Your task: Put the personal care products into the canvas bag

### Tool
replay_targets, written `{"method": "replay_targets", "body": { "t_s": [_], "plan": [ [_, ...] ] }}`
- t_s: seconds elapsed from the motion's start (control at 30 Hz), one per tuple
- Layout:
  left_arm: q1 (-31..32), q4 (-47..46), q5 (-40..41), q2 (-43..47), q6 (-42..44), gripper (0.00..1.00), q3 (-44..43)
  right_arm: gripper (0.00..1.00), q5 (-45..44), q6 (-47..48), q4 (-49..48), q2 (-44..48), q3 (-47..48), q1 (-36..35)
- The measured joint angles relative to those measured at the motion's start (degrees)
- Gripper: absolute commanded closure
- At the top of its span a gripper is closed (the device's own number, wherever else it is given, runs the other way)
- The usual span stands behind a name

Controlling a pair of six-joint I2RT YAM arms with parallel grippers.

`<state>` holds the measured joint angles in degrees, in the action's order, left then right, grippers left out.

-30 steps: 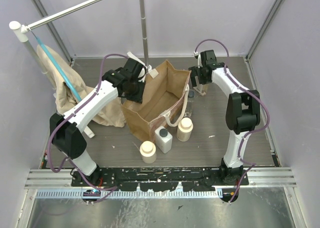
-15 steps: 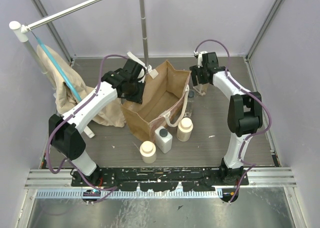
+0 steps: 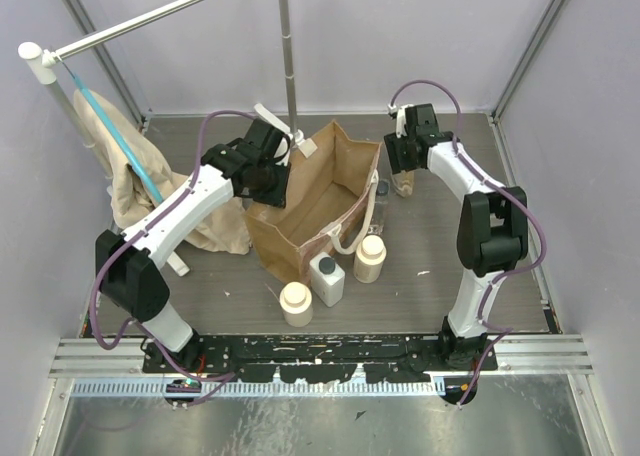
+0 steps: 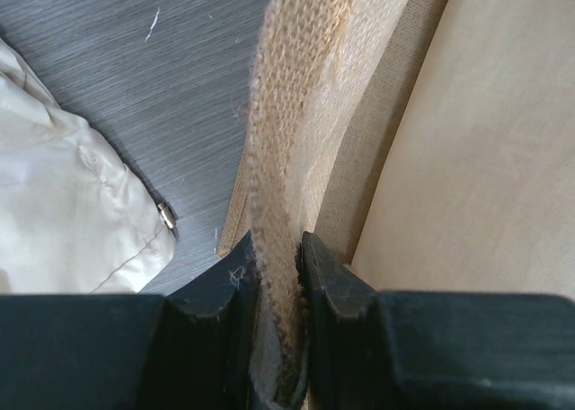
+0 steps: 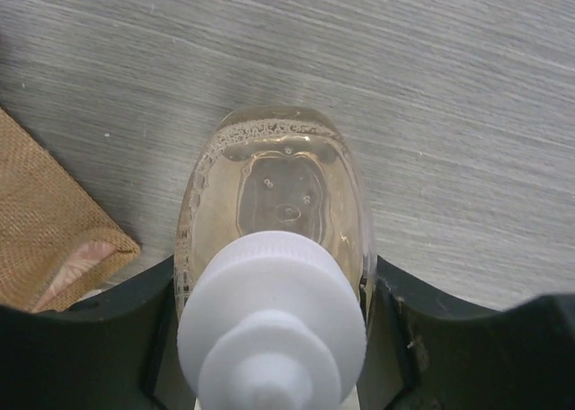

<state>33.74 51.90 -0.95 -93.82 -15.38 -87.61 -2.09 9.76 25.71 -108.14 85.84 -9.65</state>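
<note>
The canvas bag (image 3: pixel 320 191) stands open mid-table. My left gripper (image 3: pixel 268 176) is at its left rim, shut on the bag's woven cream edge (image 4: pixel 287 113); in the left wrist view the left gripper (image 4: pixel 278 275) pinches that edge, with the bag's inside (image 4: pixel 485 158) to the right. My right gripper (image 3: pixel 403 171) is behind the bag's right side. In the right wrist view the right gripper (image 5: pixel 274 280) has both fingers against the sides of an upright beige white-capped bottle (image 5: pixel 278 194). Two cream round bottles (image 3: pixel 296 302) (image 3: pixel 370 259) and a white square dark-capped one (image 3: pixel 326 279) stand in front of the bag.
A beige cloth with a blue strap (image 3: pixel 130 176) hangs from a rack at the left, its folds reaching the table beside the bag (image 4: pixel 63 203). A metal pole (image 3: pixel 290 56) rises behind the bag. A corner of the bag (image 5: pixel 45 221) lies left of the held bottle.
The right gripper has moved slightly down and right onto the beige bottle, and its jaws have closed in on it. The left arm and the bag have not moved.
</note>
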Motion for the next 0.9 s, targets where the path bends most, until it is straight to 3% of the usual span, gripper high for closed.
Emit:
{"method": "replay_targets", "body": {
  "t_s": [0.23, 0.4, 0.57, 0.73, 0.9],
  "plan": [
    [-0.02, -0.39, -0.28, 0.02, -0.31, 0.8, 0.31, 0.99, -2.6, -0.04, 8.28, 0.92, 8.55, 0.0],
    [-0.15, -0.5, -1.01, 0.02, -0.35, 0.86, 0.39, 0.99, -0.87, -0.02, 7.76, 8.39, 11.5, 0.11],
    [-0.17, -0.57, -1.4, 0.02, -0.57, 0.92, 0.39, 0.99, 6.78, -0.35, 7.85, 17.97, 15.69, 0.13],
    [-0.17, -0.72, -1.49, 0.02, -0.74, 0.94, 0.39, 0.99, 17.14, -1.4, 8.37, 19.82, 26.34, -0.57],
    [-0.17, -0.92, -1.49, 0.02, -0.76, 0.99, 0.39, 0.99, 25.77, -3.67, 10.8, 22.03, 27.21, -2.67]
  ]
}}
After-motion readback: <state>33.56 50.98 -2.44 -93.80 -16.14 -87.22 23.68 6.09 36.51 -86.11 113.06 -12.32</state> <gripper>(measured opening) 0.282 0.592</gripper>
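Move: The canvas bag, where the held amber bottle is bound, has its middle about 21 cm to the right hand's left, 13 cm back and 2 cm lower. A dark-capped clear bottle stands beside the bag, some 7 cm left and 6 cm back of that hand; a cream bottle is roughly 9 cm left and 25 cm back, both around 5 cm lower. From the left hand, the bag's middle lies 9 cm right, 3 cm ahead and 8 cm down. The amber bottle, still gripped upright by the right hand's fingers, is lifted off the table almost straight up, fast, by some 35 cm, then swings left and back, closing the level gap to the canvas bag. On the way the wrist tips the fingers up from steeply down towards level, turning counter-clockwise and raising its left side. The left hand stays put, keeping its pinch on the bag's left rim. ##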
